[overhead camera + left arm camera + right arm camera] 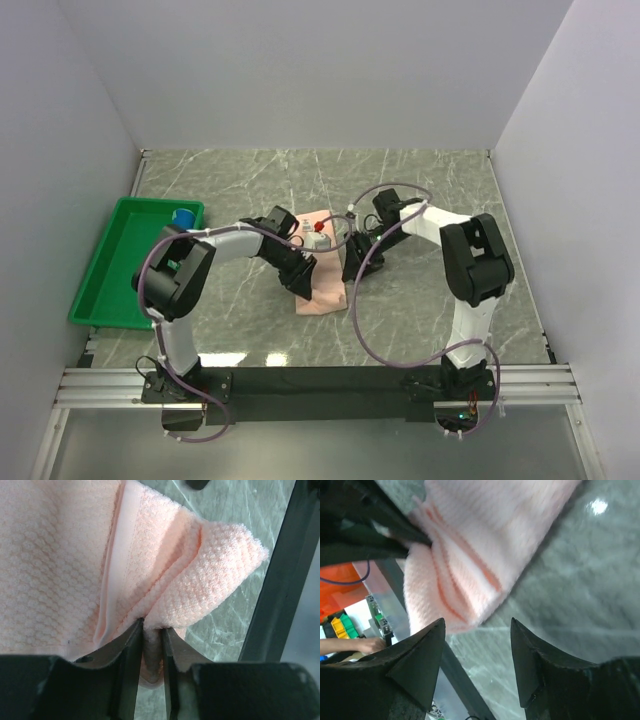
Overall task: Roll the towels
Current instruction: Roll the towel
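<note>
The pale salmon-pink towel (322, 292) lies partly folded on the marble table between both arms. My left gripper (299, 268) is at its left edge; in the left wrist view its jaws (151, 626) stand narrow, pinching a fold of the waffle-weave pink towel (60, 555). My right gripper (353, 270) is at the towel's right edge. In the right wrist view it (477, 622) is open, with only table between its fingers, and the folded pink towel (470, 540) lies just beyond the tips. The teal and blue towel (183, 216) shows as a small blue bundle in the tray.
A green plastic tray (108, 292) sits at the table's left edge, close to the left wall. White walls enclose the table at left, back and right. Purple cables loop off both arms above the table.
</note>
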Controlling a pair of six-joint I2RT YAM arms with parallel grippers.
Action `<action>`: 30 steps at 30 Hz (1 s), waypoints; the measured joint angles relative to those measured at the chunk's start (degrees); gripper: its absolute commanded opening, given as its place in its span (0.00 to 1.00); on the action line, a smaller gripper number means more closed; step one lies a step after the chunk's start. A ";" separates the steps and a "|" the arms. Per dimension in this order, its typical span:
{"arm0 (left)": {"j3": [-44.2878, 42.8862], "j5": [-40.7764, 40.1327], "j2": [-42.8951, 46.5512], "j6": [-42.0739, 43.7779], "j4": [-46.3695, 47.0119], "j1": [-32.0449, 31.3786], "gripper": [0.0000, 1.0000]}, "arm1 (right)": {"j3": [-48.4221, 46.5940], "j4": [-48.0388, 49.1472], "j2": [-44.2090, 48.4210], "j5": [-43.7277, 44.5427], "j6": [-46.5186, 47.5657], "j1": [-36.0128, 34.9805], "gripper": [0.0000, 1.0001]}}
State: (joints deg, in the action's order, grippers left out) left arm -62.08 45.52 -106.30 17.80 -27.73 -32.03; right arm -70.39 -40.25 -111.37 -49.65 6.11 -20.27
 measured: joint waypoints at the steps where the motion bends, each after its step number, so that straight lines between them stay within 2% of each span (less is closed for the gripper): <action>1: -0.46 0.31 -0.46 -0.20 -0.22 0.13 0.29 | 0.42 -0.11 0.66 -0.20 0.28 0.37 0.63; 7: -4.17 2.60 -3.98 -1.27 -2.58 1.11 0.30 | 4.28 -0.63 6.91 -3.78 1.49 0.39 0.65; 12: -7.45 4.83 -7.26 -1.95 -6.10 2.03 0.30 | 12.20 4.61 15.28 -3.48 0.83 0.42 0.68; 19: -11.74 8.48 -12.00 -2.54 -11.26 3.61 0.30 | 16.11 12.46 25.62 2.80 1.64 -0.22 0.68; 25: -14.67 9.94 -14.69 -2.47 -15.08 4.15 0.32 | 17.57 18.18 28.61 10.19 4.76 -4.61 0.68; 30: -16.92 10.43 -16.55 -2.49 -17.86 4.31 0.32 | 18.21 21.11 29.24 14.38 7.43 -9.68 0.63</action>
State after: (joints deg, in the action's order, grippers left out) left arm -79.00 55.94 -122.85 15.31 -45.58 -27.73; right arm -52.18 -19.14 -82.13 -35.27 13.54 -29.95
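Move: Beyond the left hand, which already pinches the towel's folded near edge, the flat towel lies about 9 cm ahead, 3 cm to its right and 3 cm lower; the fold's free end is some 8 cm right and 1 cm back. From the open right hand, that free end lies about 4 cm left, 5 cm back and 3 cm down, and the flat towel some 5 cm ahead, 9 cm left and 4 cm down. Rolling the pinched fold forward over the towel, the left hand keeps its grip and turns about 20 degrees, its forward side dipping, while creeping forward a centimetre or two. The right hand, open and staying so, rises about 6 cm off the towel's right side, easing back then partly forward again, and turns some 40 degrees so its fingers swing from slightly back to slightly forward. ##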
